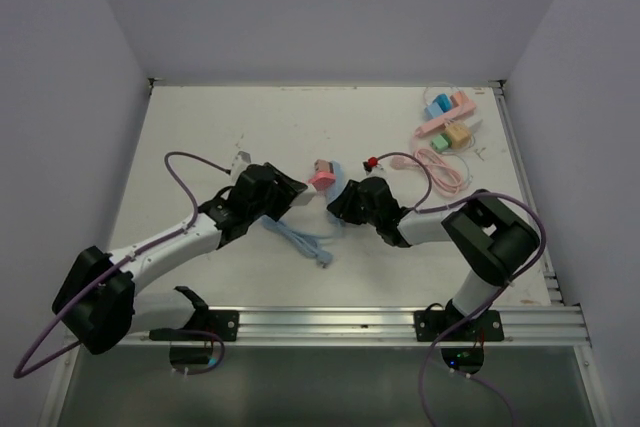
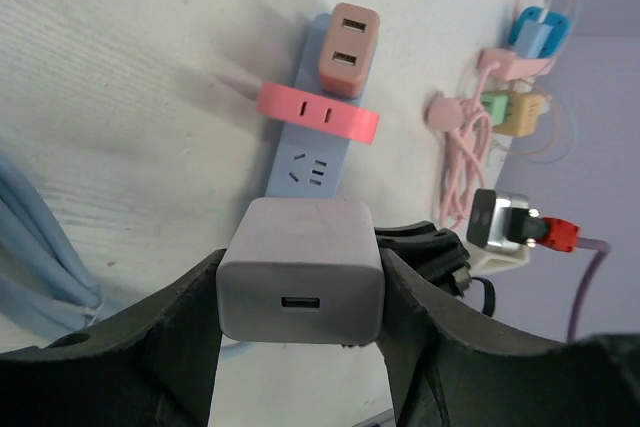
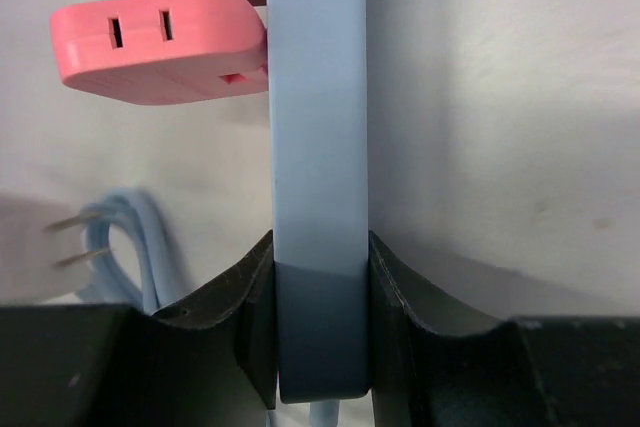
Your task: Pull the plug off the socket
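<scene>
My left gripper [image 2: 300, 312] is shut on a white USB charger plug [image 2: 300, 267]. In the right wrist view its two bare prongs [image 3: 72, 240] show beside the light blue power strip [image 3: 318, 147], apart from it. One socket [image 2: 310, 172] on the strip [image 2: 312, 162] is empty. A pink plug [image 2: 318, 112] and a brownish-pink adapter [image 2: 347, 42] sit in the strip further along. My right gripper [image 3: 320, 327] is shut on the strip's near end. In the top view the two grippers, left [image 1: 290, 190] and right [image 1: 340, 205], meet at mid-table by the pink plug [image 1: 322, 175].
The strip's blue cable [image 1: 305, 240] lies coiled in front of the grippers. Several pastel chargers [image 1: 448, 127] and a pink cable coil [image 1: 440, 167] lie at the back right. A red-tipped connector [image 1: 373, 162] lies just behind my right gripper.
</scene>
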Available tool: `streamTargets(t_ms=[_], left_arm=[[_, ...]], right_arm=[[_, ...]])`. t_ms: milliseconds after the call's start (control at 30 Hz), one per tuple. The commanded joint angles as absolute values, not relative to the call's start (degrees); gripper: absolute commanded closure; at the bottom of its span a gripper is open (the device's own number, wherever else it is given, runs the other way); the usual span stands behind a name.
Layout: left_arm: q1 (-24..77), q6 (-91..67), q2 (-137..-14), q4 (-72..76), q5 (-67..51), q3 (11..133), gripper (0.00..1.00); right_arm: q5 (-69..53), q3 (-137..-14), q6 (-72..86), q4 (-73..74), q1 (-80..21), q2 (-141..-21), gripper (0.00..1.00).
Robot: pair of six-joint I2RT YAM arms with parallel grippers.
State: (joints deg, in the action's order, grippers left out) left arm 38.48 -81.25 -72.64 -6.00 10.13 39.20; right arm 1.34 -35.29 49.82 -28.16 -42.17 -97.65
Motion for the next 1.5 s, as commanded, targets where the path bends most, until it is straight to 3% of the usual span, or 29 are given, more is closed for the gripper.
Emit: streamTargets(t_ms=[0,233,367,533,700,767,967,1267,1333,1467], left_arm=[[35.7,-80.3,-68.1,-5.4,9.4,41.7,1.00],[34.4,-78.0,-67.9,-5.7,7.0,43.0,1.00],[33.8,-67.4,-67.9,-6.8,10.0,45.7,1.00],[33.5,-51.5,-69.8,-10.8,28.4,50.5,1.00],[33.5,-39.1,-71.9,-3.1,47.9,46.4,1.00],[33.1,-34.5,-74.2,3.9,50.6,45.2,1.00],[28.2,-31.6,-82.3,14.4,50.6,44.5,1.00],[25.8,-35.9,-94.7,16.4,49.8,47.7,1.00],[25.8,-37.6,-95.6,15.8,50.1,47.5,0.95],[25.8,-43.0,-96.1,13.8,50.2,45.2,0.76]], right_arm=[[13.0,-31.2,51.2,-14.8,-37.4,-101.2,1.00],[11.0,-30.9,50.3,-16.7,-36.9,-100.7,1.00],[10.2,-30.1,49.1,-18.1,-36.8,-98.9,1.00],[8.2,-30.2,47.1,-19.2,-36.8,-98.3,1.00],[6.8,-30.9,46.2,-19.4,-36.8,-98.7,1.00],[6.3,-30.9,45.8,-19.9,-36.8,-98.7,1.00],[5.1,-31.2,44.3,-20.5,-36.8,-98.6,1.00],[2.9,-32.3,42.1,-20.8,-36.8,-98.9,1.00],[2.1,-32.4,41.5,-21.0,-36.8,-98.9,1.00],[1.3,-32.6,41.0,-21.2,-36.8,-98.8,1.00]])
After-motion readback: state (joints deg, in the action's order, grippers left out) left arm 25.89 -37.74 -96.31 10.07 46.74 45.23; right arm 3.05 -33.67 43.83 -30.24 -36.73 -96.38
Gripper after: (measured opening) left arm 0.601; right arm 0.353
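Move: The bare stretch of table I'm taking the white plug to lies about 12 cm ahead of my left hand, 17 cm to its left and 10 cm below. From that hand, the pink adapter stands some 8 cm ahead, 9 cm right and 7 cm down, and the blue cable bundle about 9 cm back, 1 cm right and 11 cm down. From my right hand, which grips the blue strip, that bare spot is roughly 12 cm ahead and 31 cm left. With the white plug already free and still pinched, my left hand lifts some 6 cm, swings left and forward away from the strip, then sinks towards the bare table, ending about 17 cm left, 11 cm forward and 5 cm lower, its left side rolling up nearly 60 degrees. My right hand keeps its grip on the blue strip's end, springs about 5 cm forward and to the right at once, then all but stops. ##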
